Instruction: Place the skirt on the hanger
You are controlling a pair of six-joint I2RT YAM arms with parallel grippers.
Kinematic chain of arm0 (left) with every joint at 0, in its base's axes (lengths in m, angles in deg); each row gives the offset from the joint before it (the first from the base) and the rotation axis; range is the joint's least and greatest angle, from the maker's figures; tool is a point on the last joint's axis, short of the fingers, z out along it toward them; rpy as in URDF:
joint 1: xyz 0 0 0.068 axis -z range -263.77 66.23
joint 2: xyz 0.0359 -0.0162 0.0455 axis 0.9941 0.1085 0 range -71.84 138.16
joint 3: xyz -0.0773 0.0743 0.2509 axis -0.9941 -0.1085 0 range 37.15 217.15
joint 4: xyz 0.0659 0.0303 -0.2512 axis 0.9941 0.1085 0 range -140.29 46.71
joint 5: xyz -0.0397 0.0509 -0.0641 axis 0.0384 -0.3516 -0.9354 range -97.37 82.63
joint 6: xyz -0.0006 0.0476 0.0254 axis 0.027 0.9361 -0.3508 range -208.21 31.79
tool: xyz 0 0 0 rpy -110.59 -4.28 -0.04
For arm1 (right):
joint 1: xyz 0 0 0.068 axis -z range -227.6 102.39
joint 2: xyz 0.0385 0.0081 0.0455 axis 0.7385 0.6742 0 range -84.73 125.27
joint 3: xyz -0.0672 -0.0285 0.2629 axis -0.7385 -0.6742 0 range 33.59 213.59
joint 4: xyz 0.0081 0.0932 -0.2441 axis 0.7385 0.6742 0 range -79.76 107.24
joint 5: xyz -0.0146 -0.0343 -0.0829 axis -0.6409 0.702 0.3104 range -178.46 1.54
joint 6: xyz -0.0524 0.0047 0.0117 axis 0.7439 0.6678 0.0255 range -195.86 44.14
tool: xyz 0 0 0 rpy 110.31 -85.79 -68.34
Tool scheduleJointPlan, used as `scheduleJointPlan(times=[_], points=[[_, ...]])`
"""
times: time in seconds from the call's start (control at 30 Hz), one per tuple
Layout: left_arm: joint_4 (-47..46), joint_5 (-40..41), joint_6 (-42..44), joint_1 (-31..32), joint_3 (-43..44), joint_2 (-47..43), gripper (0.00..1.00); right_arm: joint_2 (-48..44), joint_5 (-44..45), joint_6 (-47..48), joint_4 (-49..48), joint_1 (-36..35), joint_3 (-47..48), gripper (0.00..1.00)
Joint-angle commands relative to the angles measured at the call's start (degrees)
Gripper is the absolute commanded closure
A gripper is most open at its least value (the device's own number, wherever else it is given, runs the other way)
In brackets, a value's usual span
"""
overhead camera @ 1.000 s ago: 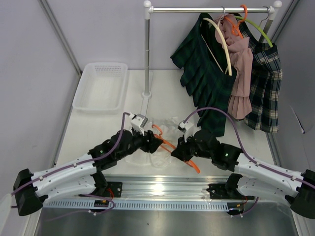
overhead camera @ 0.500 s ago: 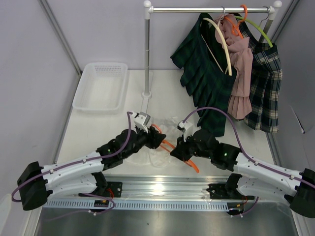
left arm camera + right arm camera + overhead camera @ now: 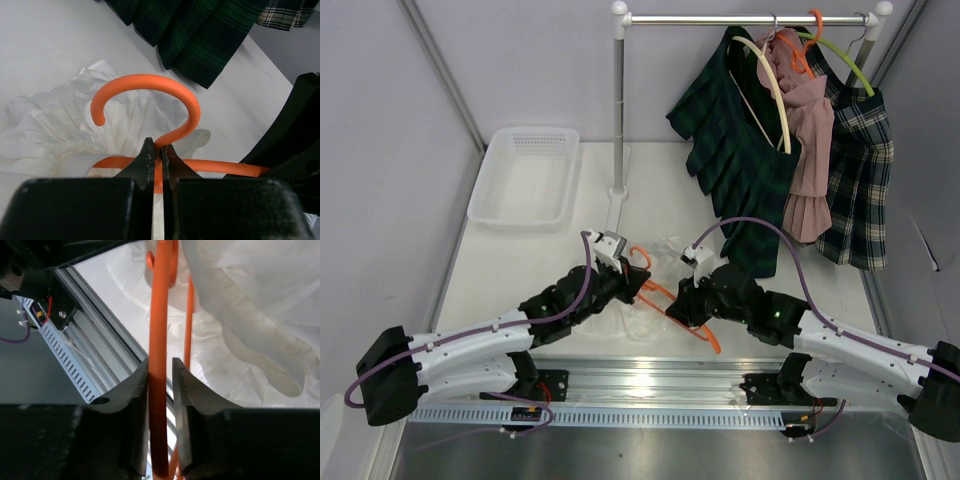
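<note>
An orange hanger (image 3: 665, 297) lies low over the table between the two arms, on a crumpled white sheer skirt (image 3: 642, 322). My left gripper (image 3: 158, 150) is shut on the hanger's neck, just below its curved hook (image 3: 150, 82); the skirt (image 3: 55, 125) is bunched behind it. From above, the left gripper (image 3: 638, 283) sits at the hook end. My right gripper (image 3: 161, 367) straddles a straight bar of the hanger (image 3: 159, 315). The bar touches one jaw and a small gap shows at the other. Skirt fabric (image 3: 250, 315) hangs beside that bar. The right gripper (image 3: 682, 308) is at the hanger's middle.
A white basket (image 3: 525, 175) sits at the back left. A clothes rail on a white post (image 3: 618, 120) holds a green plaid skirt (image 3: 735, 150), a pink one (image 3: 810, 130) and a checked one (image 3: 860, 180). A metal rail (image 3: 650, 380) runs along the near edge.
My left gripper has reached forward and closed from wide open onto the hanger's neck. The right gripper's jaws have eased slightly off the bar.
</note>
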Motion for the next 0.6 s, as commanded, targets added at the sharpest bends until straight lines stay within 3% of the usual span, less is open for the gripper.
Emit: scheduleJointPlan(times=[0.0,0.1,0.17,0.4,0.57], points=[[-1.2,3.5,-0.5,0.1,-0.2,-1.9,1.00,0.1,5.6,-0.9,4.3,-0.3,2.4,0.62],[-1.0,4.8,0.0,0.1,-0.8,-3.8,1.00,-0.8,6.9,-1.5,6.0,-0.3,3.1,0.51],[-0.7,5.5,0.1,0.1,-1.0,-4.0,1.00,-1.2,7.2,-1.6,7.0,-0.3,3.6,0.51],[-0.3,7.7,0.1,0.1,-2.3,-6.5,1.00,-3.5,12.0,-4.3,11.7,-0.2,5.7,0.32],[0.6,8.5,0.6,0.1,-2.3,-7.5,1.00,-8.0,13.9,-7.2,15.3,2.6,6.1,0.26]])
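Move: The left fingers are already shut on the orange hanger's neck, with the white skirt bunched on the table roughly straight below, about 9 cm down. The right fingers, already easing open, straddle the hanger's near arm; its free end lies some 7 cm to the right of them, 6 cm back and slightly lower. From that hand the white skirt is about 6 cm left, 5 cm ahead and 7 cm down, the green skirt's hem roughly 13 cm right and 8 cm ahead. The right hand spreads its fingers wide around the hanger's arm and draws off to the right, about 4 cm and a little forward, dipping first and then rising again, while it turns some 10 degrees clockwise, away from the left hand. The left hand keeps its pinch on the neck and carries the hanger about 3 cm to the left, rising slightly and turning a few degrees counter-clockwise. ##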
